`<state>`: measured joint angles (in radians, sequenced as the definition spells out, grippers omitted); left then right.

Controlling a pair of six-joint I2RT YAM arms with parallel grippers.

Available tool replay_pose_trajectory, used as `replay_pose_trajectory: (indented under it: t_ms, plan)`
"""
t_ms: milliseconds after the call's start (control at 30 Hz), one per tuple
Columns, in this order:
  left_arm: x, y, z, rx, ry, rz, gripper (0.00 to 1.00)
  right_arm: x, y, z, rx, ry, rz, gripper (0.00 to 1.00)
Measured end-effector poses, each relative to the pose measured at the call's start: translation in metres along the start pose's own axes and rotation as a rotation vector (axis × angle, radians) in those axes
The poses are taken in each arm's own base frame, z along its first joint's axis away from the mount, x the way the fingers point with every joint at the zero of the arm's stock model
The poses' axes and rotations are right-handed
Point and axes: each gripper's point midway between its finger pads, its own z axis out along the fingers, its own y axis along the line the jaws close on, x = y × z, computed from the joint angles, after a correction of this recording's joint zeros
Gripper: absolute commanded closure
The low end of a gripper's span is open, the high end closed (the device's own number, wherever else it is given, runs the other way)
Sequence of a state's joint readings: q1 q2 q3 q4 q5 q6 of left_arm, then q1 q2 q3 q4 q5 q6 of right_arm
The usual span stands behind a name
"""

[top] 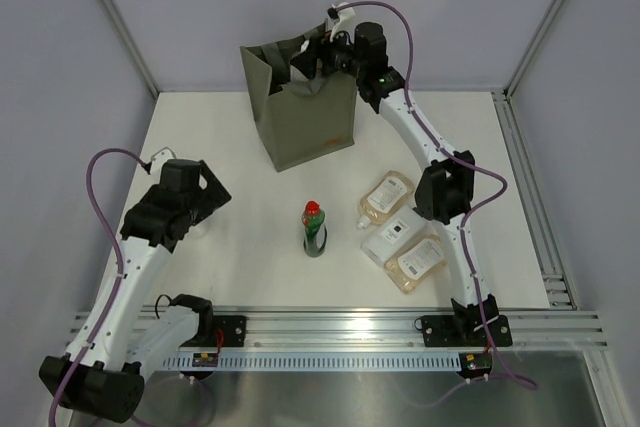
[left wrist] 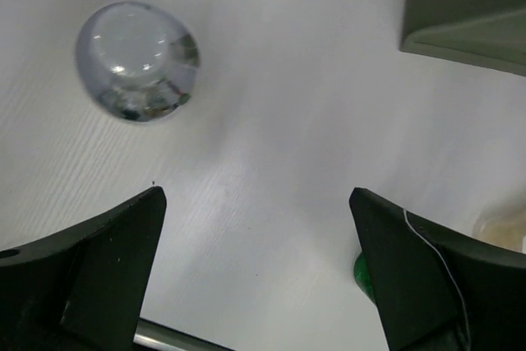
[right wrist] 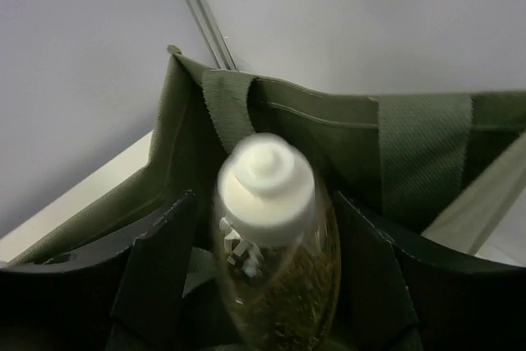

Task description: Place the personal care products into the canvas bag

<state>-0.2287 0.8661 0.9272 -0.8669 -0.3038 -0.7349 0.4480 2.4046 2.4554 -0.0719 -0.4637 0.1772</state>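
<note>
The canvas bag (top: 300,122) stands upright at the back of the table. My right gripper (top: 325,52) hangs over its open mouth (right wrist: 427,145). Between its parted fingers (right wrist: 164,252) sits a blurred amber bottle with a white cap (right wrist: 275,236), with a gap on its left side. A dark-green, red-capped bottle (top: 314,227) stands mid-table. Two amber bottles (top: 387,195) (top: 418,262) and a flat white one (top: 393,237) lie to its right. My left gripper (left wrist: 257,203) is open and empty above the table, with a pale clear bottle (left wrist: 136,59) ahead to its left.
The bag's lower corner (left wrist: 468,6) shows at the top right of the left wrist view, and a sliver of the green bottle (left wrist: 362,273) shows beside the right finger. An aluminium rail (top: 340,327) runs along the near table edge. Frame posts rise at the back corners.
</note>
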Motion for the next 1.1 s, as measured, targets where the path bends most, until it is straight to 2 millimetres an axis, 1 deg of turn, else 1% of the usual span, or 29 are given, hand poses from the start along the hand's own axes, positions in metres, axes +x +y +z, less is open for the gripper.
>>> replay_pose_trajectory:
  t_ms: [67,100,133,233,333,467,533,633,700,800,867,933,1033,1100]
  plan:
    - [0.001,0.011,0.001,-0.086,0.016,-0.022,0.01,-0.002,0.008,0.0,-0.028,0.001,-0.05,0.09]
    - [0.001,0.016,0.001,-0.129,0.024,-0.029,0.01,-0.005,0.013,-0.001,-0.042,0.0,-0.073,0.02]
    - [0.0,0.02,0.002,-0.166,0.028,-0.033,0.01,-0.009,0.017,-0.003,-0.057,-0.001,-0.093,0.01]
    - [-0.003,0.028,0.007,-0.246,0.031,-0.029,0.01,-0.024,0.03,-0.009,-0.097,-0.011,-0.151,0.01]
    - [0.0,0.035,0.013,-0.307,0.044,-0.008,0.01,-0.043,0.041,-0.017,-0.123,-0.035,-0.197,0.01]
    - [-0.001,0.043,0.025,-0.378,0.047,0.027,0.01,-0.067,0.06,-0.034,-0.176,-0.048,-0.234,0.01]
    - [-0.002,0.046,0.033,-0.403,0.048,0.044,0.01,-0.082,0.072,-0.047,-0.218,-0.056,-0.251,0.01]
    - [-0.008,0.052,0.046,-0.437,0.049,0.05,0.01,-0.107,0.085,-0.075,-0.265,-0.069,-0.271,0.0]
    - [-0.013,0.06,0.057,-0.466,0.053,0.047,0.01,-0.122,0.089,-0.098,-0.279,-0.075,-0.282,0.0]
    - [-0.021,0.071,0.07,-0.493,0.049,0.03,0.01,-0.137,0.092,-0.128,-0.29,-0.07,-0.29,0.01]
    - [-0.024,0.074,0.076,-0.487,0.045,0.022,0.01,-0.139,0.092,-0.146,-0.295,-0.055,-0.29,0.01]
    - [-0.024,0.077,0.082,-0.483,0.055,0.022,0.01,-0.131,0.091,-0.159,-0.3,-0.026,-0.283,0.0]
    - [-0.018,0.076,0.098,-0.469,0.091,0.034,0.01,-0.108,0.086,-0.17,-0.312,0.033,-0.25,0.01]
    - [-0.012,0.08,0.108,-0.469,0.121,0.042,0.01,-0.086,0.08,-0.174,-0.313,0.087,-0.21,0.0]
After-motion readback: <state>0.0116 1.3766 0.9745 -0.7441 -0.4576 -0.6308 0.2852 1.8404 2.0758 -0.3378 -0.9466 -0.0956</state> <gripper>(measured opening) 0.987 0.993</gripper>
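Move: The clear bottle stands about 5 cm ahead of the open left hand, 9 cm to its left and 13 cm below; the red-capped bottle is about level with that hand, 25 cm to its right and 10 cm below. The bag's middle lies straight below the right hand by some 14 cm and 5 cm to its left. A flat amber bottle lies 20 cm back from the right hand, 18 cm to its right and 29 cm below. The white-capped bottle, already at the bag's mouth, is let go as the right fingers spread fully; that hand rises some 16 cm out of the bag while drawing back and right, then sinks about 5 cm beside it. Over the clear bottle, the left hand comes down and left, about 9 cm each, then forward, wrist tipping some 20 degrees further down, fingers still open around its upper part. ##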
